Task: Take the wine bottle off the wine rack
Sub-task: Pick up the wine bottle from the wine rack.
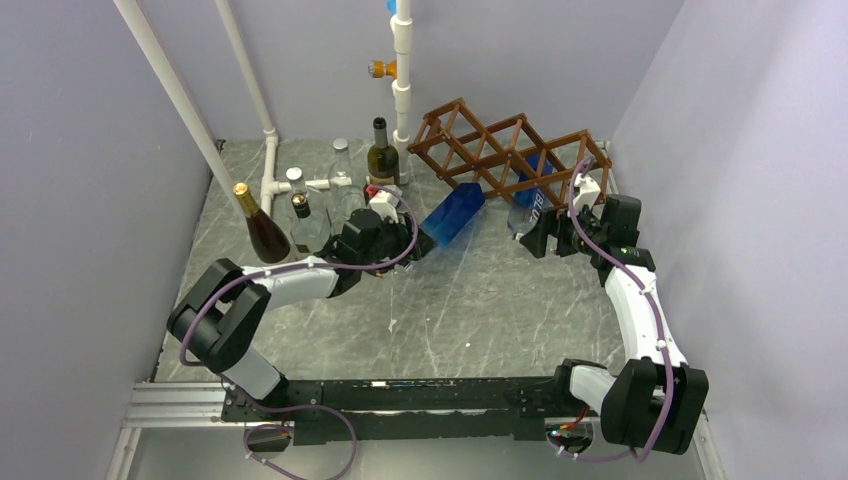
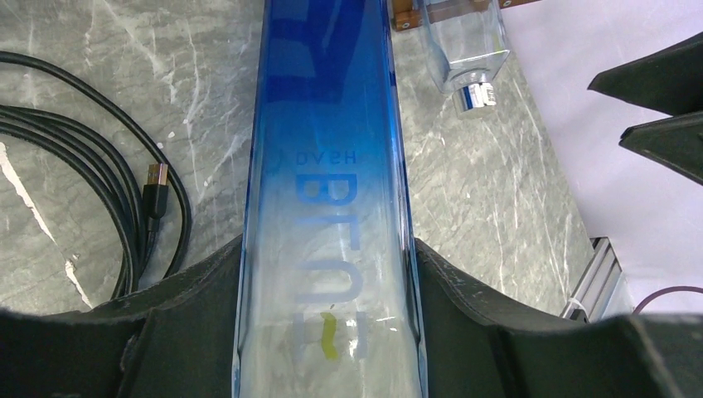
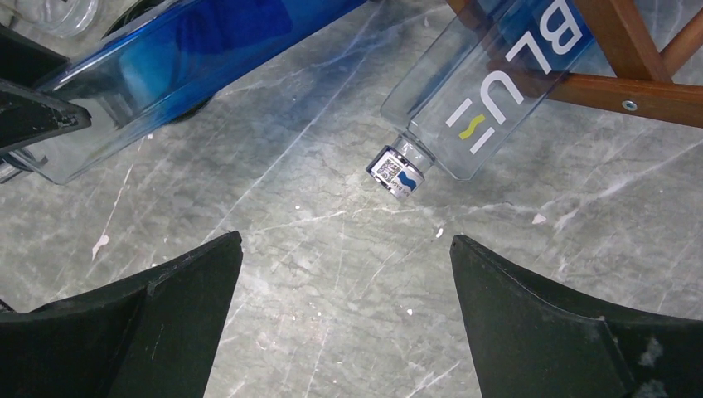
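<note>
The brown wooden wine rack [image 1: 500, 150] stands at the back right. A blue square wine bottle [image 1: 455, 213] slants down in front of the rack, out of its cells. My left gripper [image 1: 418, 243] is shut on its pale lower part [image 2: 332, 166], with a finger pressed against each side. A second, clear bottle [image 1: 527, 205] with "BLU" lettering rests in the rack, its capped neck [image 3: 398, 172] pointing down at the table. My right gripper [image 3: 345, 239] hovers open just in front of that cap, holding nothing.
Several upright bottles [image 1: 305, 225] stand at the back left, among them a dark green one [image 1: 380, 152] and a brown gold-capped one [image 1: 262, 225]. White pipes [image 1: 400, 70] rise behind. A black cable [image 2: 124, 191] lies on the marble table. Walls close both sides.
</note>
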You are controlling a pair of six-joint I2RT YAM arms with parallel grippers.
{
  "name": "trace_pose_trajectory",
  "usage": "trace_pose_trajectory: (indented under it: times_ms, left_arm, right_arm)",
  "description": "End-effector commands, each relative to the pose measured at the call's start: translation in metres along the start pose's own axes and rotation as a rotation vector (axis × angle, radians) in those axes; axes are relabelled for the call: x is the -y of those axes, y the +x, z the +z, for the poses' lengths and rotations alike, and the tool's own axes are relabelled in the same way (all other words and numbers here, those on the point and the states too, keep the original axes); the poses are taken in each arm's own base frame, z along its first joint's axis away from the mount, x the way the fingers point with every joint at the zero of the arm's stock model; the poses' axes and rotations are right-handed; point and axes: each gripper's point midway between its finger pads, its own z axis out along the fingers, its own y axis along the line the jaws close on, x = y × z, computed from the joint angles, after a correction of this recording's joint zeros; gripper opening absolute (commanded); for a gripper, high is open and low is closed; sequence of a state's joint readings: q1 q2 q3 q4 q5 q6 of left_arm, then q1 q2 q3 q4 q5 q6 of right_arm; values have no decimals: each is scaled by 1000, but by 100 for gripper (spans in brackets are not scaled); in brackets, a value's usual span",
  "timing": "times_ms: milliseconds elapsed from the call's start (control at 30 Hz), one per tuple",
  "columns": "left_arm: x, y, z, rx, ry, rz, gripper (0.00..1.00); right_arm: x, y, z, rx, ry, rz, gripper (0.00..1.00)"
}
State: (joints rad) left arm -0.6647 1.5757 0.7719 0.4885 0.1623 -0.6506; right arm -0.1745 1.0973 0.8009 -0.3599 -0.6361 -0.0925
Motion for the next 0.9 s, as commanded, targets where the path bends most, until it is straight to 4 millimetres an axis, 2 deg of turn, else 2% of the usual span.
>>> trace_pose_trajectory:
  times_ms: [0,200,400,533,867]
  left_arm:
    - [80,-89,-29,286,251,42,0]
    - [80,-82,-35,248,245,31,0]
    - [80,-72,-44,195,237,19,0]
    - [88,-70,-55,160,256,21,0]
    - [99,-62,-73,80,272,2,0]
  right_arm:
    - [-13,-8,-7,24,-67,-70,100]
    - [-33,-2,-12,12,-190,-148,100]
    - [-44,3,-16,12,-260,-214,100]
    - [-47,2,-17,10,-284,-270,100]
    - [-82,-8,-26,57,-464,-568,100]
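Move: The left hand already holds the blue wine bottle, whose middle is some 4 cm ahead and 5 cm to its right; the open right gripper waits about 23 cm to its right, roughly level. The rack stands about 17 cm ahead and 18 cm right, the coiled cable 8 cm left on the table. From the right hand, the held bottle's middle is about 19 cm left and 3 cm ahead, slightly lower; the second blue bottle, still racked, is 9 cm straight ahead and 10 cm below. Keeping its grip around the flat sides of the blue bottle, the left hand draws it back about 5 cm from the rack, slightly left and up, its fingers tipping slightly down. Meanwhile the empty right hand, staying wide open, swings left and back some 6 cm towards the held bottle, turning nearly 30 degrees counter-clockwise with its tips lifting a little near the end. ##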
